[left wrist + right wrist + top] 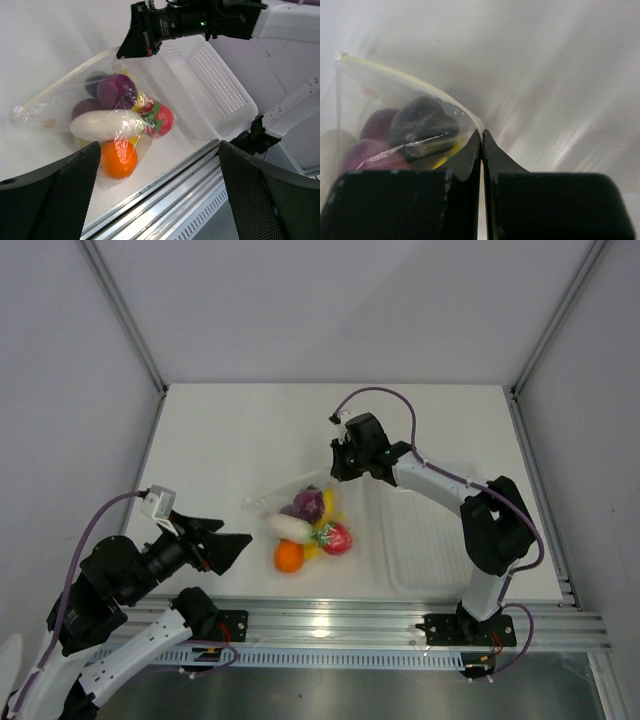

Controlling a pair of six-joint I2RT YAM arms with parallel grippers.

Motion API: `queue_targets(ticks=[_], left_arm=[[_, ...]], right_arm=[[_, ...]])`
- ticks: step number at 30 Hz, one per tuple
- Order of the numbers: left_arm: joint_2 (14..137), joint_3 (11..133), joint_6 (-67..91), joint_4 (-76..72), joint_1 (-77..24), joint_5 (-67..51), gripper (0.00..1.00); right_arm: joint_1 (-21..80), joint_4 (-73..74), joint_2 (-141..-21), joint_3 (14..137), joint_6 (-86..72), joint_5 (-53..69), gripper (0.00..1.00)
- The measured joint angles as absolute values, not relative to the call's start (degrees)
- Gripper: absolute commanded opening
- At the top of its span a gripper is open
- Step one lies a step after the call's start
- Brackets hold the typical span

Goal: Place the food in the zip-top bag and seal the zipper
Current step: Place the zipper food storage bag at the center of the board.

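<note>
The clear zip-top bag [296, 512] lies at the table's middle with the food inside: orange ball [289, 556], red fruit [337, 538], white oblong piece [290, 527], purple piece [309, 504] and a bit of yellow banana [327, 501]. The zipper [65, 80] runs along the bag's far edge. My right gripper [338, 466] is shut on the zipper's right end [479, 124]. My left gripper [222, 537] hangs wide open to the left of the bag, with nothing between its fingers [65, 195]; the orange ball [119, 159] lies just beyond them.
A white holed plastic basket [432, 540] lies right of the bag, under the right arm. Along the table's near edge runs an aluminium rail [380, 625]. Grey walls close in the left, right and back.
</note>
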State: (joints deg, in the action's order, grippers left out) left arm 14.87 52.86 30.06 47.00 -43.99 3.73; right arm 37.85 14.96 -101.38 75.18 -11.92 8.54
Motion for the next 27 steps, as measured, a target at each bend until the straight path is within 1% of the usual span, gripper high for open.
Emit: queue_targets(ticks=[9, 18, 19, 20, 22, 23, 26, 27], left_arm=[[14.2, 51.3, 30.0, 46.8, -44.0, 1.5, 1.00], [14.0, 49.6, 30.1, 46.5, -44.0, 1.2, 0.99], [14.0, 49.6, 30.1, 46.4, -44.0, 1.2, 1.00], [14.0, 49.6, 30.2, 46.3, -44.0, 1.2, 0.99], [14.0, 49.6, 30.2, 46.2, -44.0, 1.2, 0.99], [14.0, 49.6, 30.2, 46.2, -44.0, 1.2, 1.00], [14.0, 49.6, 30.2, 45.9, -44.0, 0.7, 0.99], [14.0, 49.5, 30.2, 45.8, -44.0, 0.5, 0.99]], right_arm=[[33.4, 14.5, -111.2, 82.7, -16.3, 9.5, 0.00], [31.0, 14.8, -116.4, 89.2, -20.6, 7.3, 0.00], [30.9, 14.9, -116.7, 89.8, -21.2, 6.7, 0.02], [30.9, 14.9, -116.8, 90.1, -21.7, 6.3, 0.10], [30.8, 15.1, -116.8, 90.4, -22.7, 5.4, 0.22], [30.8, 15.1, -116.8, 90.5, -23.3, 5.0, 0.35], [30.8, 15.3, -116.8, 90.5, -23.9, 4.4, 0.53], [30.8, 15.5, -116.8, 90.5, -24.1, 4.1, 0.62]])
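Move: The bag's zipper corner is already pinched in the right fingers, and the board's centre, where the bag is to go, lies about 9 cm ahead and 9 cm below. The bag's food-filled middle is roughly 10 cm back and 7 cm left of this hand, the orange 19 cm back and 11 cm left, the empty tray 9 cm back and 26 cm right. From the left hand, the bag's middle lies some 14 cm ahead, 15 cm right and well below. The filled bag, held by the right end of its zipper, is drawn along the board by the right hand, about 10 cm forward towards the centre. The hand sinks about 3 cm on the way and turns nearly 20 degrees clockwise. It slows to a stop and only then opens its fingers about halfway, letting go of the corner. ##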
